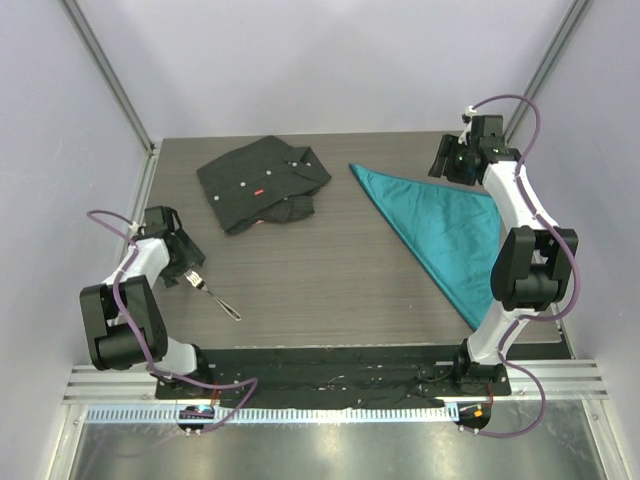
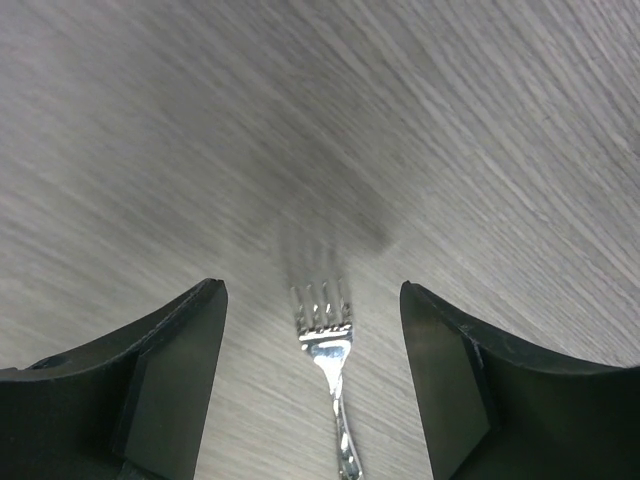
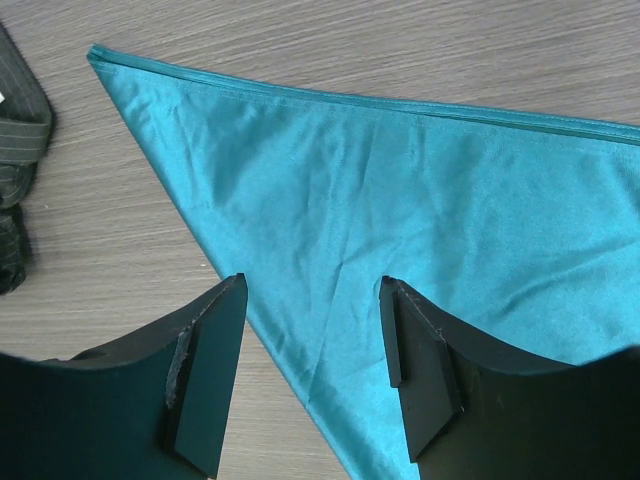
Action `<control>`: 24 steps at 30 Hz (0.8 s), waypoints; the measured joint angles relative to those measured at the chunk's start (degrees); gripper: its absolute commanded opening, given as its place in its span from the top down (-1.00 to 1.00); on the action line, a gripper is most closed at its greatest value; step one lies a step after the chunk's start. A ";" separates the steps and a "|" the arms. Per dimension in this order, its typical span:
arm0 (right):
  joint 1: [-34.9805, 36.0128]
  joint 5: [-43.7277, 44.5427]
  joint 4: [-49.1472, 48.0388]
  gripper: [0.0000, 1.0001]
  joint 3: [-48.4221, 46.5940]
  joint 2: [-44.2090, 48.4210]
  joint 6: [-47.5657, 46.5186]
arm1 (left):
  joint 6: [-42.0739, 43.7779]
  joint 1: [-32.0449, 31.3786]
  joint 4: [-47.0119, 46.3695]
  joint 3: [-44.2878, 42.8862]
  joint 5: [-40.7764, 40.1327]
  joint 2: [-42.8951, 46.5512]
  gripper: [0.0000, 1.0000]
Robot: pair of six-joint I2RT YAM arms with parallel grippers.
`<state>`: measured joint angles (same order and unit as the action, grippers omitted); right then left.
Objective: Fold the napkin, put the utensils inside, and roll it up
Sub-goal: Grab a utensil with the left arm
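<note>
The teal napkin [image 1: 440,225] lies folded into a triangle on the right half of the table, one point toward the back centre. My right gripper [image 1: 450,160] hovers over its back edge, open, with cloth and a patch of bare wood showing between the fingers [image 3: 210,360]. A small silver fork [image 1: 218,298] lies on the bare wood at the front left. My left gripper [image 1: 190,272] is down at the fork's head, open. In the left wrist view the tines [image 2: 322,305] sit midway between the two fingers, with a gap on each side.
A black buttoned shirt [image 1: 262,182] with a small red tag lies crumpled at the back centre-left; its edge shows in the right wrist view [image 3: 20,130]. Pale walls and metal posts close in the table's sides and back.
</note>
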<state>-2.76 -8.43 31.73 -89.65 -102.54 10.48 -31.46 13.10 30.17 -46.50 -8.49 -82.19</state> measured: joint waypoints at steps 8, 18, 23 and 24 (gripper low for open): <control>0.46 -0.94 -0.04 -0.26 0.02 0.00 -0.02 | 0.63 0.11 -1.84 -1.01 2.54 -5.09 -0.20; 1.22 -1.70 -0.02 -0.27 0.02 0.02 -0.02 | 1.62 0.15 -2.03 -1.90 3.17 -6.03 0.14; 1.97 -1.81 -0.02 -0.27 0.02 0.02 -0.02 | 1.86 0.15 -1.44 -1.90 3.39 -6.05 0.43; 2.10 -1.81 -0.02 -0.27 0.02 0.02 -0.04 | 1.84 0.15 -1.22 -1.90 3.52 -6.05 0.48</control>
<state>-0.67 -10.24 31.70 -89.62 -102.52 10.44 -29.63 13.26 28.95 -48.40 -4.97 -88.25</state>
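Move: The left hand hovers open over the fork's tined end: the fork's head is only a centimetre or two to its right and the fork's middle some 6 cm to the right and 5 cm back, both about 3 cm below it. The dark shirt lies well ahead, its middle some 27 cm forward and 18 cm to the right, equally low. From the right hand, the fork is roughly 64 cm left, 25 cm back and 17 cm below. The left hand sinks some 2 cm and eases about 1 cm forward, so its fingertips straddle the fork's tines close to the table; then it holds that place, barely turning, while the fingers go on closing from fairly wide to a narrow gap on either side of the fork's head, though firm contact can't be made out. Meanwhile the right hand, half open and empty, drifts about 2 cm left above the napkin without touching it. ##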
